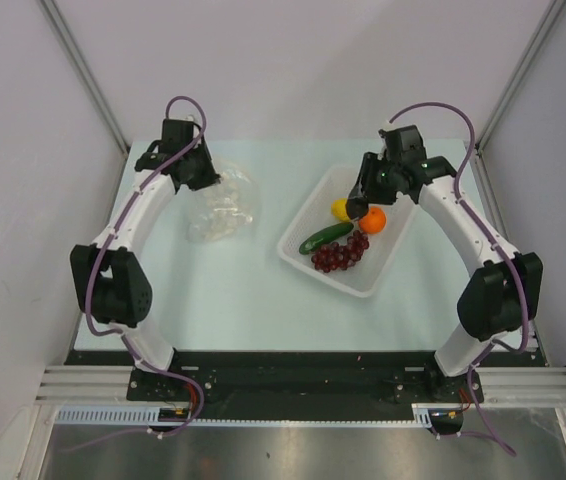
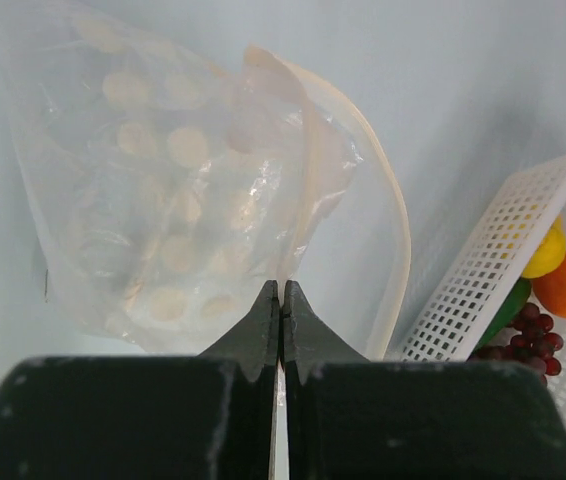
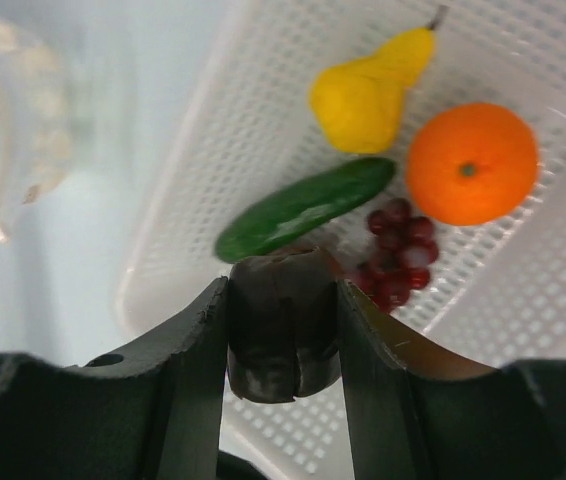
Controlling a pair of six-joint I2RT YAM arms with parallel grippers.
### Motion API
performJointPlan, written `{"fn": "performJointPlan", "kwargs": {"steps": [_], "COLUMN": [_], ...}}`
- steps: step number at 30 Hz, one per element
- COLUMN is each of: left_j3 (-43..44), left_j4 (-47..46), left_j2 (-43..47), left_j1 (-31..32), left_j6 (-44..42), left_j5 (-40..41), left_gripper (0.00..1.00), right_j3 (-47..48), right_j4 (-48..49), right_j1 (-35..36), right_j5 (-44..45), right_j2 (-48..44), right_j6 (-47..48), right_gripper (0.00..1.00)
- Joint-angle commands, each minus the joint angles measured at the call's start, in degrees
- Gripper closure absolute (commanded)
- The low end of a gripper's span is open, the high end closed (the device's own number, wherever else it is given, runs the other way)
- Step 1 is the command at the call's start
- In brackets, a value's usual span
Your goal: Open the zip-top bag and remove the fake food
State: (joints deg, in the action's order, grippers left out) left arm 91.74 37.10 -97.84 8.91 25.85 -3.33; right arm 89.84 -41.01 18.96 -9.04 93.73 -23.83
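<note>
The clear zip-top bag hangs crumpled over the back left of the table, and my left gripper is shut on its thin edge. In the white basket lie a green cucumber, a yellow pear, an orange ball and a dark red grape bunch. Over the basket's far end, my right gripper is shut on a small dark round fruit. The bag looks empty of food in the left wrist view.
The perforated white basket stands just right of the bag, angled on the pale table. Grey walls with metal rails close in the left, right and back. Both arm bases sit at the near edge.
</note>
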Motion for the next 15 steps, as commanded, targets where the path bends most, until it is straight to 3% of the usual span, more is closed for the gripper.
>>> {"fn": "performJointPlan", "kwargs": {"steps": [1, 6, 15], "left_j3": [2.6, 1.9, 1.0], "left_j4": [0.5, 0.0, -1.1], "left_j2": [-2.2, -2.7, 0.3], "left_j1": [-0.2, -0.1, -0.1], "left_j6": [-0.7, -0.7, -1.1], "left_j5": [-2.5, -3.9, -6.2], "left_gripper": [1.0, 0.96, 0.68], "right_j3": [0.4, 1.2, 5.7], "right_j4": [-2.7, -5.4, -9.9], "right_j1": [-3.5, -4.6, -5.4], "right_j5": [3.6, 12.2, 18.9], "right_j2": [2.3, 5.6, 10.0], "right_j6": [5.1, 8.6, 10.7], "right_gripper": [0.79, 0.77, 0.74]}}
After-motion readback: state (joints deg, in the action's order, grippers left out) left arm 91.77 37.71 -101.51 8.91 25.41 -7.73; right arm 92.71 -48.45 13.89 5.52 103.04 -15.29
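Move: The right hand already holds the dark fake food over the white basket; the free spot on the basket's right side lies about 10 cm to the right, 1 cm ahead and some 14 cm below. Of its neighbours, all about 12 cm below the hand, the orange is 7 cm right and 5 cm ahead, the grapes 3 cm back and 2 cm left. The left hand pinches the bag, whose middle lies roughly 3 cm ahead, 3 cm left and 10 cm lower. With its grip on the dark fake food kept, the right hand carries it about 9 cm to the right and 7 cm down, away from the cucumber and grapes and past the near side of the orange towards the basket's free right side, slowing as it goes and rolling some 20 degrees so that its left side drops. Meanwhile the left hand lowers the emptied bag about 3 cm, then stops sinking and opens its fingers about a quarter of the way, letting go of the bag's edge. ##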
